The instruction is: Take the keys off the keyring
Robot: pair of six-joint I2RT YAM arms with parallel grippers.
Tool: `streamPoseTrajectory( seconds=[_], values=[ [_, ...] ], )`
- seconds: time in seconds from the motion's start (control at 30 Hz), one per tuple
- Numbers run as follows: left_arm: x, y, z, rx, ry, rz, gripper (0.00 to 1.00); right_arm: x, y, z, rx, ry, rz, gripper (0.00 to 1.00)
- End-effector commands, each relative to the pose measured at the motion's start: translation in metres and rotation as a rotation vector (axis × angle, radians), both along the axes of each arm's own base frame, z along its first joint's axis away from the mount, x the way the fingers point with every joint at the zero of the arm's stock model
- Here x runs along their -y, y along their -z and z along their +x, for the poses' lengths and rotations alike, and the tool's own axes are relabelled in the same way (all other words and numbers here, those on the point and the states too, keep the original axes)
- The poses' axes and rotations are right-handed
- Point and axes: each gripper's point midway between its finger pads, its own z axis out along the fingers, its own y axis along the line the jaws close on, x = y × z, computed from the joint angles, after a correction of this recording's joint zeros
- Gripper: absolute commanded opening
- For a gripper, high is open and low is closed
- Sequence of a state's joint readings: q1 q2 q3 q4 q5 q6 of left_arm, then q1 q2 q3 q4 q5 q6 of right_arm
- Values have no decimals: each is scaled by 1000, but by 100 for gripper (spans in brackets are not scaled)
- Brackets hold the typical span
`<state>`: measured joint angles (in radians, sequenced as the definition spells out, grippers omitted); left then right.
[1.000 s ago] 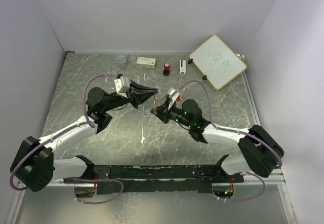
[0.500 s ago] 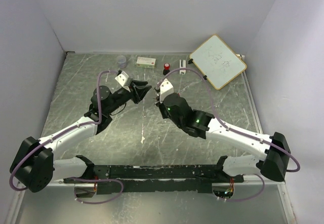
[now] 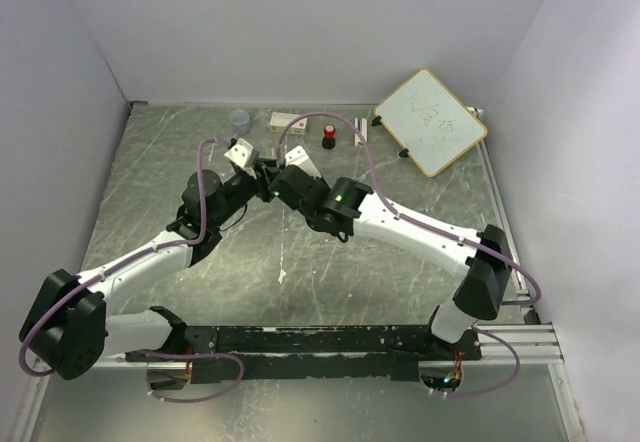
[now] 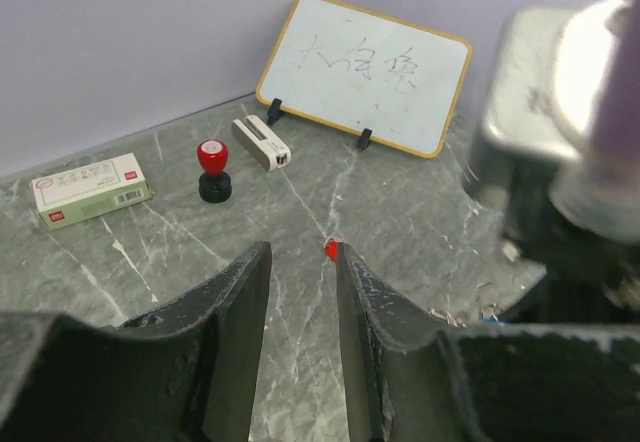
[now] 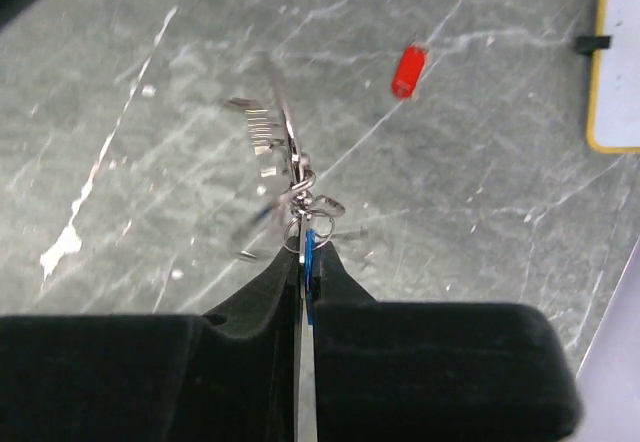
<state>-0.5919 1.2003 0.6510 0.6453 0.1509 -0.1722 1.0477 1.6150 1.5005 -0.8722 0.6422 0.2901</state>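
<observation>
My right gripper [image 5: 303, 252] is shut on the blue key [image 5: 310, 265], which stands edge-on between its fingertips. The thin silver keyring [image 5: 300, 224] hangs from that key, with small silver pieces [image 5: 265, 134] dangling off it, blurred. The red key [image 5: 408, 70] lies loose on the grey table, apart from the ring. In the left wrist view the red key [image 4: 331, 250] shows just past the tip of my left gripper [image 4: 300, 252], which is open with nothing between its fingers. From above, the left gripper [image 3: 265, 170] and the right gripper [image 3: 272, 188] are close together at the table's middle left.
At the back stand a whiteboard [image 3: 430, 122], a red-topped black stamp [image 3: 328, 137], a white box [image 4: 90, 190], a small white block [image 4: 262, 142] and a clear cup [image 3: 240, 119]. The right arm [image 3: 420, 227] stretches diagonally across the table.
The left gripper has opened and drawn back left, and the red key now lies on the table. The right arm has moved a little left with the blue key and ring.
</observation>
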Motion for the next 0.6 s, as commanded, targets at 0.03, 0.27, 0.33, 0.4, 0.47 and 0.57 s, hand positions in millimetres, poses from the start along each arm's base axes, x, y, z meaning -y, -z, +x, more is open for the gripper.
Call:
streamPoseTrajectory(
  seconds=[0.03, 0.27, 0.33, 0.4, 0.47, 0.57],
  values=[
    [-5, -1, 3, -1, -37, 8, 44, -11, -36, -38, -78, -112, 121, 0],
    [2, -3, -2, 18, 11, 0, 62, -49, -145, -86, 12, -464, 627, 0],
    [3, -5, -4, 24, 27, -6, 69, -52, -161, -95, 25, -519, 682, 0],
    [6, -8, -7, 37, 49, -15, 73, -51, -161, -95, 22, -522, 674, 0],
    [9, -15, -12, 58, 78, -27, 71, -46, -146, -85, 14, -454, 613, 0],
    [10, -21, -16, 74, 96, -33, 67, -34, -109, -66, -23, -310, 435, 0]
  ],
)
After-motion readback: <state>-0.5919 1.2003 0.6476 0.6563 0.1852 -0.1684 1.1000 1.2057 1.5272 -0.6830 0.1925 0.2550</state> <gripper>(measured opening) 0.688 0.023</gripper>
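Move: The right hand already pinches the keyring by its blue key, the ring standing about 4 cm ahead of the pads. From this hand the left gripper's fingertips are some 6 cm ahead, 8 cm left and 6 cm higher; the detached red key lies on the table about 14 cm ahead, 8 cm right and 20 cm below. From the left hand, the keyring is about 2 cm back, 7 cm right and 6 cm lower. Keeping its pinch on the blue key, the right hand swings the keyring up some 17 cm and back about 9 cm, drifting a little left, away from the left fingertips; it starts back nearly level, then climbs fast. The wrist turns about 45 degrees, left side rising and fingers swinging counter-clockwise to point forward-left. The left hand stays put, empty, and spreads its fingers wider. ##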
